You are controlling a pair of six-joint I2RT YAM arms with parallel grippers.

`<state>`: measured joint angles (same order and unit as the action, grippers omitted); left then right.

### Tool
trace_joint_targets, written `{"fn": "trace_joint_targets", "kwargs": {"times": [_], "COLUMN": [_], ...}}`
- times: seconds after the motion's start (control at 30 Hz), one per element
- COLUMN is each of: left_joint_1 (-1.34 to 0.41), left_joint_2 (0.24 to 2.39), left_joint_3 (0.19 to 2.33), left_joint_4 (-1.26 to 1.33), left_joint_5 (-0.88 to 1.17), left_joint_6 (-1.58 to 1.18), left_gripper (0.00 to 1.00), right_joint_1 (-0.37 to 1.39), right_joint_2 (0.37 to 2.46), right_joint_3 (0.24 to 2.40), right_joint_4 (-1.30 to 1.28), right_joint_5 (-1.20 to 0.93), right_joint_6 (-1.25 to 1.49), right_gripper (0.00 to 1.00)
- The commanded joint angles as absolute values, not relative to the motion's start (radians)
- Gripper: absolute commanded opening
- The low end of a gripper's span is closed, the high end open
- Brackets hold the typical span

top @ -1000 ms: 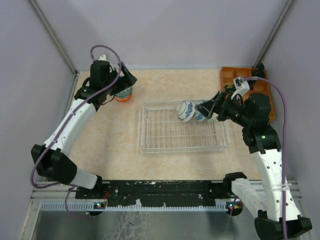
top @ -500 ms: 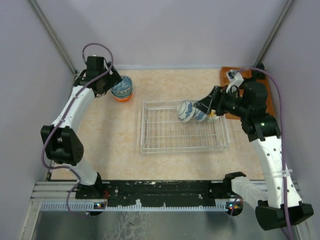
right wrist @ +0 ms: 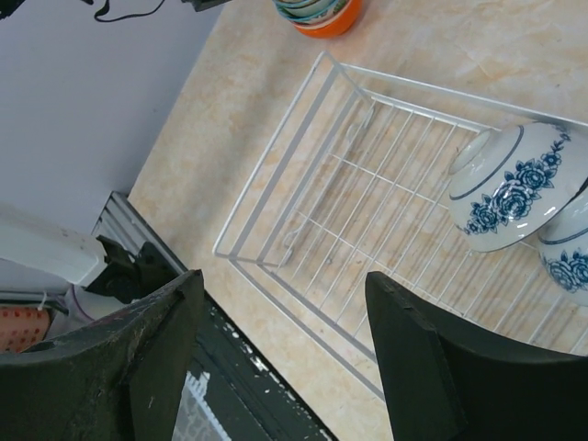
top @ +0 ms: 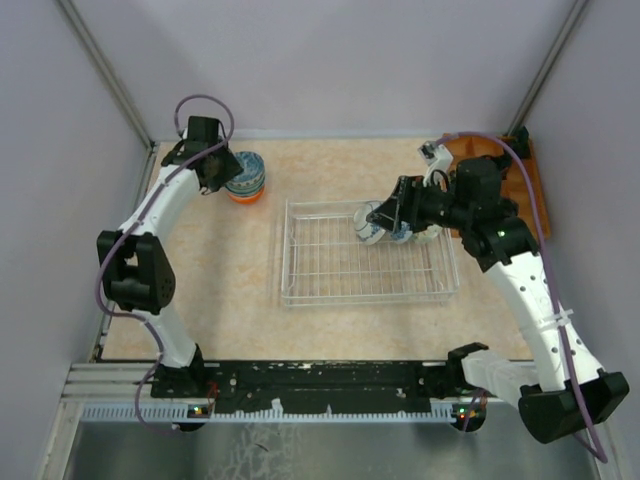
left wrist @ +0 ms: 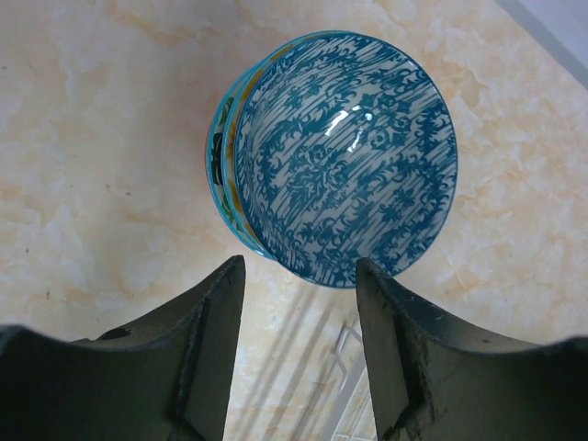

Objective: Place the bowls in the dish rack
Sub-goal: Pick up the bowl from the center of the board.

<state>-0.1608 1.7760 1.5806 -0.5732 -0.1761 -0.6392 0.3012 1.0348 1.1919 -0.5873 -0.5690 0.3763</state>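
A stack of bowls [top: 245,180] stands at the back left, orange at the bottom and blue-patterned on top. In the left wrist view the top bowl [left wrist: 344,156] shows its blue-lined inside. My left gripper [left wrist: 299,266] is open just short of its rim and holds nothing; in the top view the left gripper [top: 222,170] is at the stack's left side. The dish rack [top: 330,265] of pale wire holds two white bowls with blue flowers [top: 372,222] on their sides at its far right. My right gripper [top: 395,215] hangs open above them, over the rack [right wrist: 276,179], and the nearer bowl [right wrist: 514,188] lies under its fingertips.
An orange wooden tray [top: 533,180] sits at the back right, mostly behind the right arm. Grey walls close the table on three sides. A black rail [top: 320,378] runs along the near edge. The orange stack [right wrist: 322,14] shows at the top of the right wrist view.
My left gripper has drawn back to the stack's left side and narrowed its jaws. My right arm has moved a little left over the rack's bowls, its jaws slightly narrower.
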Motion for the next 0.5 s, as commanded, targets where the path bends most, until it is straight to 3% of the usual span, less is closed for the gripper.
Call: {"fn": "trace_joint_targets", "kwargs": {"times": [0.0, 0.2, 0.47], "left_joint_1": [-0.155, -0.155, -0.155], "left_joint_2": [1.836, 1.89, 1.922], "left_joint_3": [1.644, 1.675, 1.706], "left_joint_4": [-0.6, -0.591, -0.595], "left_joint_5": [-0.191, -0.175, -0.162], "left_joint_6": [-0.669, -0.678, -0.673], "left_gripper": [0.57, 0.49, 0.23], "right_joint_1": [0.325, 0.351, 0.361], "right_joint_2": [1.05, 1.063, 1.066], "right_joint_3": [1.194, 1.184, 1.172], "right_joint_4": [-0.532, -0.526, -0.519], "right_joint_5": [-0.577, -0.571, -0.574], "right_joint_6": [0.361, 0.362, 0.357], "right_gripper": [0.71, 0.71, 0.71]}}
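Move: The top bowl of the stack has its middle about 4 cm ahead of the left hand, 3 cm to its right and 6 cm below, so its near-left rim is the part closest. The orange bowl forms the foot of the same stack, some 6 cm lower. The dish rack's middle lies roughly 31 cm to the right and 12 cm back. From the right hand the top bowl is about 27 cm ahead, 29 cm left and 18 cm below. Straddling the top bowl's near-left rim, one fingertip inside and one outside, the left hand closes its fingers from a bit over half open to under a third and takes the rim between them. It gets there by sinking about 3 cm and easing 1.5 cm forward, then stops, tipping slightly further down. Meanwhile the right hand drifts about 1.5 cm left and a little down above the rack, its opening unchanged. ##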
